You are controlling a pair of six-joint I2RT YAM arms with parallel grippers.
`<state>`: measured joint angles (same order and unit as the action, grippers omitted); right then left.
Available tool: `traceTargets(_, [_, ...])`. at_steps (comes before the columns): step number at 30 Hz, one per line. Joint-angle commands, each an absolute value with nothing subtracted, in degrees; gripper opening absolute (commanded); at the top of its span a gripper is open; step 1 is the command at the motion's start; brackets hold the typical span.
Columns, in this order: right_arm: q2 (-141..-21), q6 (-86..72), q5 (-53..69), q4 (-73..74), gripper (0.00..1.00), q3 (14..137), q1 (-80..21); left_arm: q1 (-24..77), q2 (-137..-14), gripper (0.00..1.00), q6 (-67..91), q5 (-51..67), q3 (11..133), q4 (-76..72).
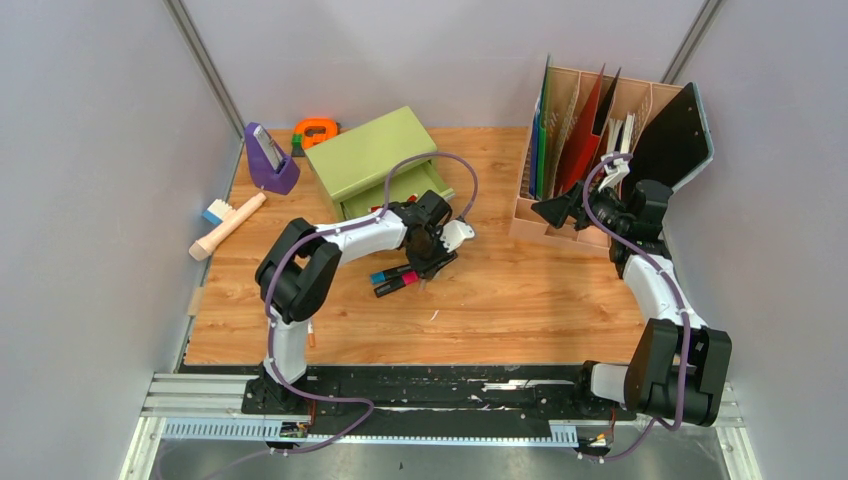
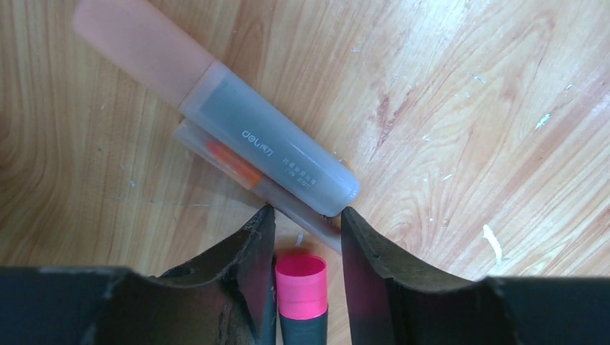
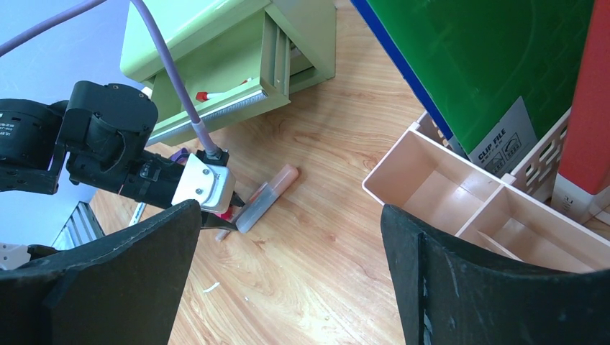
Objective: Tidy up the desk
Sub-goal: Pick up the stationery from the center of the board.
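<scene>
On the wood-grain desk (image 1: 520, 300) lie a blue-capped marker (image 1: 392, 273) and a pink-ended marker (image 1: 396, 287). My left gripper (image 1: 432, 262) is down over them. In the left wrist view the pink marker end (image 2: 301, 287) sits between the fingers of this gripper (image 2: 306, 215), touching the left one, with a gap to the right one. Just beyond the tips lie a grey highlighter with a peach cap (image 2: 266, 144) and a thin pen (image 2: 230, 164) under it. My right gripper (image 1: 553, 210) (image 3: 291, 215) hangs wide open and holds nothing.
An olive-green drawer chest (image 1: 375, 160) stands behind the left gripper with its drawer open (image 3: 216, 108). A pink file organizer (image 1: 530, 215) with folders is at the back right. A purple holder (image 1: 270, 160), an orange object (image 1: 317, 130) and a brush (image 1: 228, 225) are at the left.
</scene>
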<state>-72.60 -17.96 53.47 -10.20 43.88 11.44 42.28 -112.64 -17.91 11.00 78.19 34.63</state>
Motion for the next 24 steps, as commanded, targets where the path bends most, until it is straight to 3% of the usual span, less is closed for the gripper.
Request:
traceTargets(1, [-70.86,-17.93,53.83,-12.83,0.98,43.64,11.78,42.81,-114.46,0.46,-16.04,14.94,79.39,36.03])
traceTargets(24, [-71.02,-18.28,54.14,-13.27,0.98,43.51,11.95,43.25,-115.92,0.2,-11.98,10.18,84.51,40.51])
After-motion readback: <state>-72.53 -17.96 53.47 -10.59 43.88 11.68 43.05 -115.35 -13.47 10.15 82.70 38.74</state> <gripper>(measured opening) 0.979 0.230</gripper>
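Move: The slim clear pen with the orange inside already lies between the left fingers, its middle about 2 cm ahead of this hand and 1 cm below, lengthwise nearly forward. Right against its right side, the glue bottle has its middle roughly 5 cm ahead and 3 cm right; the magenta-capped marker lies some 6 cm left and 2 cm back, the cyan-capped one 7 cm left and 1 cm ahead. From the right hand the pen is about 23 cm left, 6 cm back and 20 cm down. The left fingers close from half open to pinch the slim pen near its left end, one on each side, pointing down just above the table. Meanwhile the hand shifts about 1 cm to the right, then eases back a little to the left, staying at the same height with only a slight turn of some 5 degrees. ##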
